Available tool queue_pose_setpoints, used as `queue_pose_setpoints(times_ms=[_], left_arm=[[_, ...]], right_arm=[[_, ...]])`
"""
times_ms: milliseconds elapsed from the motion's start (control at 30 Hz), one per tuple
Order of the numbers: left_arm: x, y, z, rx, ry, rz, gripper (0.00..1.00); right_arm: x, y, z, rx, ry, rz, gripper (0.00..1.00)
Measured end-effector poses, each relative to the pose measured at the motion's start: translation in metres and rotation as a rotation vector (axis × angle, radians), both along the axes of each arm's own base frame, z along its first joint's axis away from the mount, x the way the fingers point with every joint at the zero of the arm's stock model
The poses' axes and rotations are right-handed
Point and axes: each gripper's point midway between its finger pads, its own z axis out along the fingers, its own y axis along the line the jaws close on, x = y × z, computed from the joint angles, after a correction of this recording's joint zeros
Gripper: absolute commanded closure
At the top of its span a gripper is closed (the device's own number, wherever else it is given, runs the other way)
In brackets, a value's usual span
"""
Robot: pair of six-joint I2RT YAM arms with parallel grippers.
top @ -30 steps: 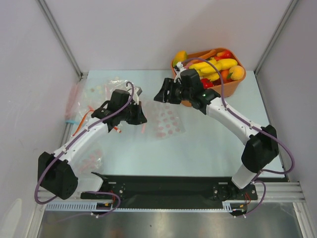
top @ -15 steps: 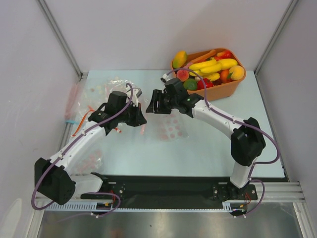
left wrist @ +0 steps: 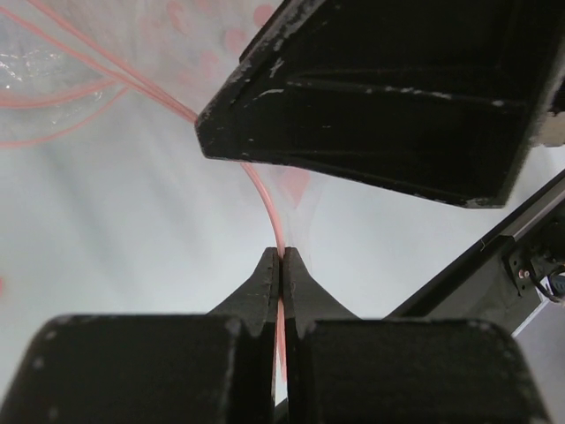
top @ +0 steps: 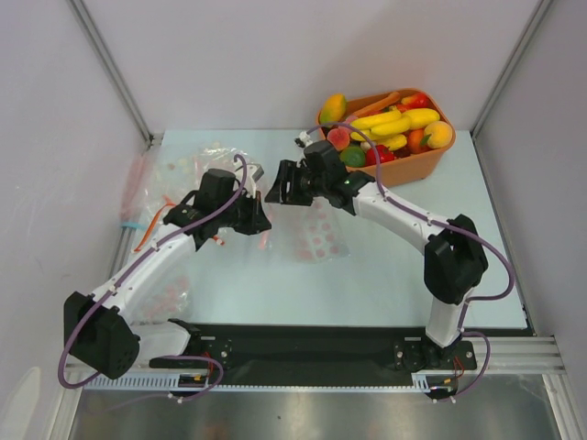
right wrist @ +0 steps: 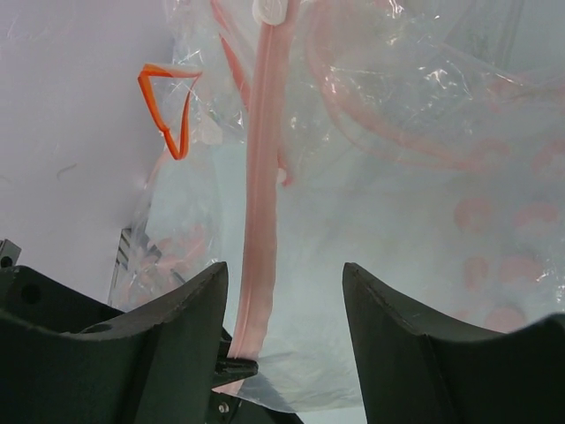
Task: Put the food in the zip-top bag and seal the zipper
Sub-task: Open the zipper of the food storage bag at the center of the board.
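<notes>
The zip-top bag, clear with pink dots, lies between the two arms. My left gripper is shut on its pink zipper, the strip pinched between the fingertips. My right gripper hovers just beyond it, open and holding nothing. In the right wrist view the zipper runs down between the right gripper fingers, close to the left finger, over the bag. The food, bananas, a peach and red pieces, sits in the orange tub at the back right.
Other clear bags lie crumpled at the far left, one with an orange-red strip. Another bag rests near the left arm's base. White walls and metal posts enclose the table.
My right arm swung left from the tub to the bag's zipper end, close to the left gripper. The left gripper kept its hold on the strip and barely moved.
</notes>
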Motion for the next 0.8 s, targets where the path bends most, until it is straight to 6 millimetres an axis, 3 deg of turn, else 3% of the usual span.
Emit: queue_pose_setpoints(times_ms=[100, 200, 233, 333, 367, 467, 800], left_arm=[[-0.001, 0.001, -0.001, 0.004, 0.001, -0.002, 1.0], [-0.001, 0.001, -0.002, 0.01, 0.003, -0.006, 0.99], [-0.002, 0.002, -0.002, 0.012, 0.004, -0.006, 0.98], [-0.003, 0.003, -0.003, 0.021, 0.006, -0.01, 0.76], [-0.003, 0.003, -0.004, 0.024, 0.006, -0.012, 0.59], [-0.006, 0.005, -0.004, 0.031, 0.013, -0.009, 0.46], [-0.01, 0.02, 0.005, 0.053, 0.011, 0.057, 0.29]], right_arm=[[0.001, 0.004, -0.004, 0.005, 0.01, 0.007, 0.41], [0.002, 0.006, -0.01, -0.005, 0.025, 0.011, 0.58], [0.002, 0.007, -0.011, -0.005, 0.032, 0.013, 0.72], [0.005, 0.01, -0.009, -0.004, 0.028, 0.021, 0.96], [0.006, 0.011, -0.008, -0.002, 0.026, 0.021, 1.0], [0.007, 0.01, -0.007, 0.0, 0.028, 0.017, 1.0], [0.009, -0.023, -0.004, 0.036, 0.027, -0.017, 1.0]])
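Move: The pink zipper strip runs forward from my left fingers, already pinching its near end. The stretch my open right fingers go for is about 1 cm ahead, 1 cm left and 1 cm below them; from my left hand, some 7 cm ahead, 1 cm right and 2 cm higher. From my right hand, the white slider is about 7 cm ahead and 2 left, the bag's dotted body 4 back, 11 right and 8 lower, and the food basket roughly 14 ahead, 27 right and 4 lower. I hand the zipper strip over: my right hand eases about 1 cm left and down onto it and pinches it shut behind the slider. My left fingers then open wide and let go of the near end, drawing some 2 cm left and slightly back, while my right hand keeps its pinch and carries the strip about 3.5 cm to the right, away from them. ##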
